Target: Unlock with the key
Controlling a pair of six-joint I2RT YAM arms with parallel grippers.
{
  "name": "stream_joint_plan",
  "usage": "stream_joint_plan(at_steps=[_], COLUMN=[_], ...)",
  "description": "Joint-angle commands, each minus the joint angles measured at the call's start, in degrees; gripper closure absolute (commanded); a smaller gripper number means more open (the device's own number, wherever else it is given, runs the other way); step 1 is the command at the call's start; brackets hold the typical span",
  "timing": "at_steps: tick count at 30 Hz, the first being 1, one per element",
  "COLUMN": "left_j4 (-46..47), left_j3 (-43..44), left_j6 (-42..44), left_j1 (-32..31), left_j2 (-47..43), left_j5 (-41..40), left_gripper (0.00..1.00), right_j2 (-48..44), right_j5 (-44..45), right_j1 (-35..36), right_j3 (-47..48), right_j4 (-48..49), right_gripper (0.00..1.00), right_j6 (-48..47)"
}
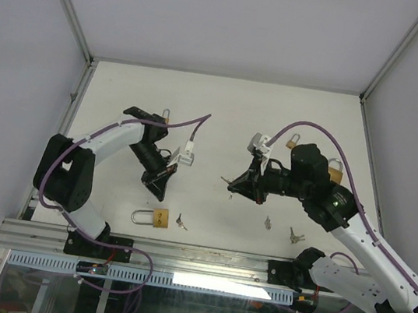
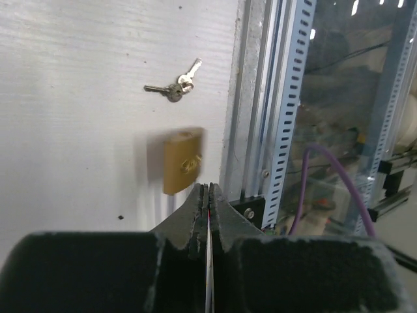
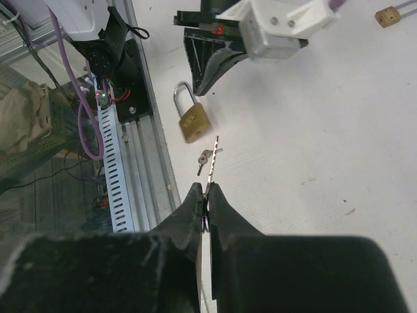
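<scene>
A brass padlock [image 1: 157, 217] lies on the white table near the front rail, its shackle pointing left. In the left wrist view the padlock [image 2: 180, 163] is blurred and sits just past my left gripper [image 2: 208, 186]. That gripper's jaws are pressed together with nothing seen between them. From above, the left gripper [image 1: 161, 191] hovers just behind the padlock. My right gripper [image 3: 206, 187] is shut on a key [image 3: 212, 156], whose toothed blade sticks out beyond the tips. It points toward the padlock [image 3: 194, 122]. The right gripper [image 1: 234, 185] hangs mid-table.
A loose key pair [image 1: 181, 220] lies right of the padlock. More keys [image 1: 267, 223] [image 1: 294, 234] lie near the right arm. Three other padlocks [image 1: 165, 118] [image 1: 293, 145] [image 1: 335, 174] sit farther back. A metal rail [image 1: 178, 258] runs along the near edge.
</scene>
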Motion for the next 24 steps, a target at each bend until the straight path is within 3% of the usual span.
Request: stream_joint_plan(at_steps=[1, 4, 7, 9, 10, 11, 17, 24], left_j4=[2.0, 12.3, 9.5, 10.9, 12.2, 13.2, 20.4, 31.1], left_j3=[6.0, 7.5, 8.1, 5.7, 3.8, 1.1, -15.5, -22.2], left_j6=[-9.9, -20.2, -13.0, -12.3, -13.1, -12.9, -7.3, -18.3], left_j1=[0.9, 0.8, 0.9, 0.3, -1.6, -4.5, -22.1, -28.6], left_j2=[1.9, -0.8, -1.9, -2.6, -3.4, -4.8, -22.6, -18.7], left_j5=[5.6, 1.1, -3.0, -9.6, -13.8, -17.7, -23.4, -27.2], left_gripper=[1.0, 1.0, 0.98, 0.52, 0.21, 0.04, 0.01, 0.01], right_j2=[-1.6, -2.1, -2.6, -2.8, -2.8, -2.8, -2.9, -3.1], right_j5=[-1.3, -0.9, -0.6, -0.6, -0.6, -0.7, -1.1, -1.3], right_j1=[0.1, 0.1, 0.1, 0.1, 0.1, 0.1, 0.2, 0.2], right_j3=[2.3, 2.1, 1.7, 1.6, 1.5, 1.5, 0.8, 1.0], right_j4=[3.2, 3.2, 3.2, 3.3, 3.2, 3.3, 4.5, 4.8], right_gripper=[1.0, 1.0, 1.0, 1.0, 1.0, 1.0, 1.0, 1.0], right_j6=[1.2, 1.7, 2.0, 2.1, 2.1, 2.2, 3.2, 3.7])
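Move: The padlock lies flat on the table, shackle to the left. Its middle is about 4 cm back and 2 cm left of the left hand, some 10 cm below. Loose keys lie about 3 cm back and 7 cm right of that hand, at table height, and the metal rail along the table edge runs some 11 cm back of it. From the right hand the padlock is about 23 cm left, 3 cm back and 25 cm down. The left hand ends up heading for the padlock, no touch to be seen. It first swings forward about 5 cm and slightly right with shut fingers, then opens them wide as it reverses, coming back some 10 cm and sinking about 5 cm to hover over the padlock. Meanwhile the fingertips tip towards straight down by some 25 degrees and the hand turns clockwise. ##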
